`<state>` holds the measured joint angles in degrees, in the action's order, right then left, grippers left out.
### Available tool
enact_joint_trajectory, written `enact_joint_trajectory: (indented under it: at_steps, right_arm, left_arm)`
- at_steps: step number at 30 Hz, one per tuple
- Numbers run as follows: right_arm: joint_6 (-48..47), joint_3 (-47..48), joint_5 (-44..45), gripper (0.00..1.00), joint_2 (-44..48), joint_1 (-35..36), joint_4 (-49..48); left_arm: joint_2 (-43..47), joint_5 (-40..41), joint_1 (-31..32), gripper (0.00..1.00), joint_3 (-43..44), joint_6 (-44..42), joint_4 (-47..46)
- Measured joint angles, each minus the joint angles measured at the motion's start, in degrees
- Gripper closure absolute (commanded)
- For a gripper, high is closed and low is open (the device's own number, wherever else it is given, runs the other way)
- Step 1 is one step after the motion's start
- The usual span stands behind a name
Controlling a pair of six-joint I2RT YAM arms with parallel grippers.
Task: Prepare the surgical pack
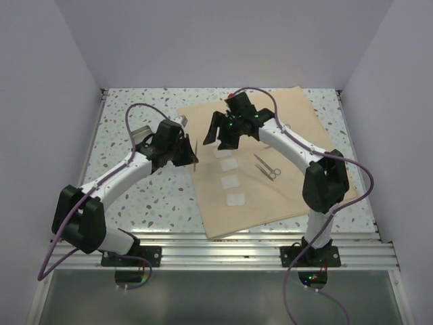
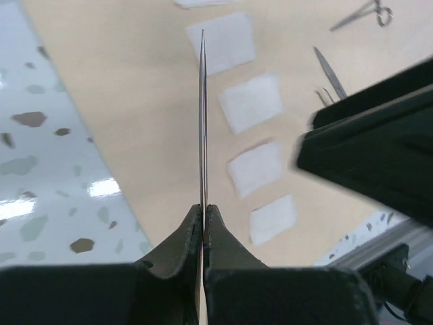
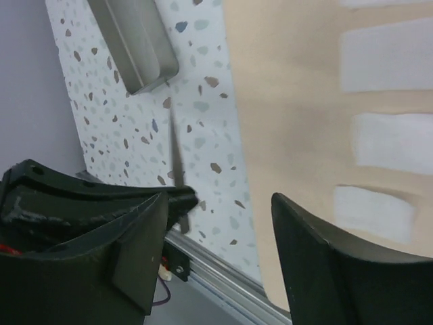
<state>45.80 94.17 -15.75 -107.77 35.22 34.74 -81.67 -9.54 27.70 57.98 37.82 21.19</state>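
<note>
The tan cloth [image 1: 270, 135] of the surgical pack lies spread flat on the table. A column of white gauze squares [image 1: 231, 181] [image 2: 250, 101] [image 3: 392, 142] rests on it, with steel scissors [image 1: 267, 167] [image 2: 369, 12] to their right. My left gripper [image 1: 191, 156] [image 2: 203, 208] is shut on a thin steel instrument [image 1: 195, 161] [image 2: 202, 101] [image 3: 177, 159], held edge-on over the cloth's left border. Just right of it hovers my right gripper [image 1: 222, 137] [image 3: 220, 200], open and with nothing between its fingers. The silver tin [image 1: 140, 133] [image 3: 135, 40] sits on the speckled table to the left of the cloth.
Another slim steel instrument [image 2: 329, 71] lies on the cloth near the gauze. White walls close in the table on three sides. An aluminium rail [image 1: 223, 247] runs along the near edge. The two grippers are close together above the cloth's left edge.
</note>
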Motion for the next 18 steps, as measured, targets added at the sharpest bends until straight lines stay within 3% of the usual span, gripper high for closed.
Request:
enact_joint_trajectory:
  at_steps: [3, 8, 11, 18]
  right_arm:
    - [-5.2, 2.0, 1.0, 0.33, 0.0, -5.1, 3.3]
    - [-15.3, 2.9, 6.5, 0.33, 0.7, -13.7, 9.9]
    - [-19.7, 1.1, 9.7, 0.33, 2.4, -14.1, 12.5]
    - [-25.0, -1.7, 11.7, 0.33, 5.2, -12.0, 16.3]
  left_arm:
    - [0.0, 3.7, -3.7, 1.0, 1.1, -0.2, 4.2]
    - [-2.7, 10.4, -16.8, 1.0, 4.5, -1.0, 10.4]
    - [-7.4, 14.3, -21.1, 1.0, 8.0, -1.1, 11.7]
    - [-22.0, 17.6, -22.7, 1.0, 17.4, -1.4, 13.5]
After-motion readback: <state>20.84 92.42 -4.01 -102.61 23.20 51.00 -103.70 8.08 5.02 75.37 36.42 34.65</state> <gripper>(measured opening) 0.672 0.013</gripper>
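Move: From the left gripper, which already holds the slim pointed tweezers, the metal tray lies about 20 cm to the left, 10 cm ahead and 13 cm below; the nearest gauze pad is some 15 cm to the right and level with the hand. From the open right gripper, the scissors lie about 23 cm right and 5 cm back, the bent tweezers 21 cm right and 8 cm back, and the hemostat 26 cm right and 6 cm ahead, all some 17 cm below. Swing the left gripper about 19 cm left and 10 cm forward to bring the held tweezers over the tray, turning the hand some 30 degrees counter-clockwise and sinking 7 cm, mostly late, with the fingers kept shut. Draw the open right gripper away to the right towards the scissors and bent tweezers, first arcing forward and then easing back, rolling its right side up. ##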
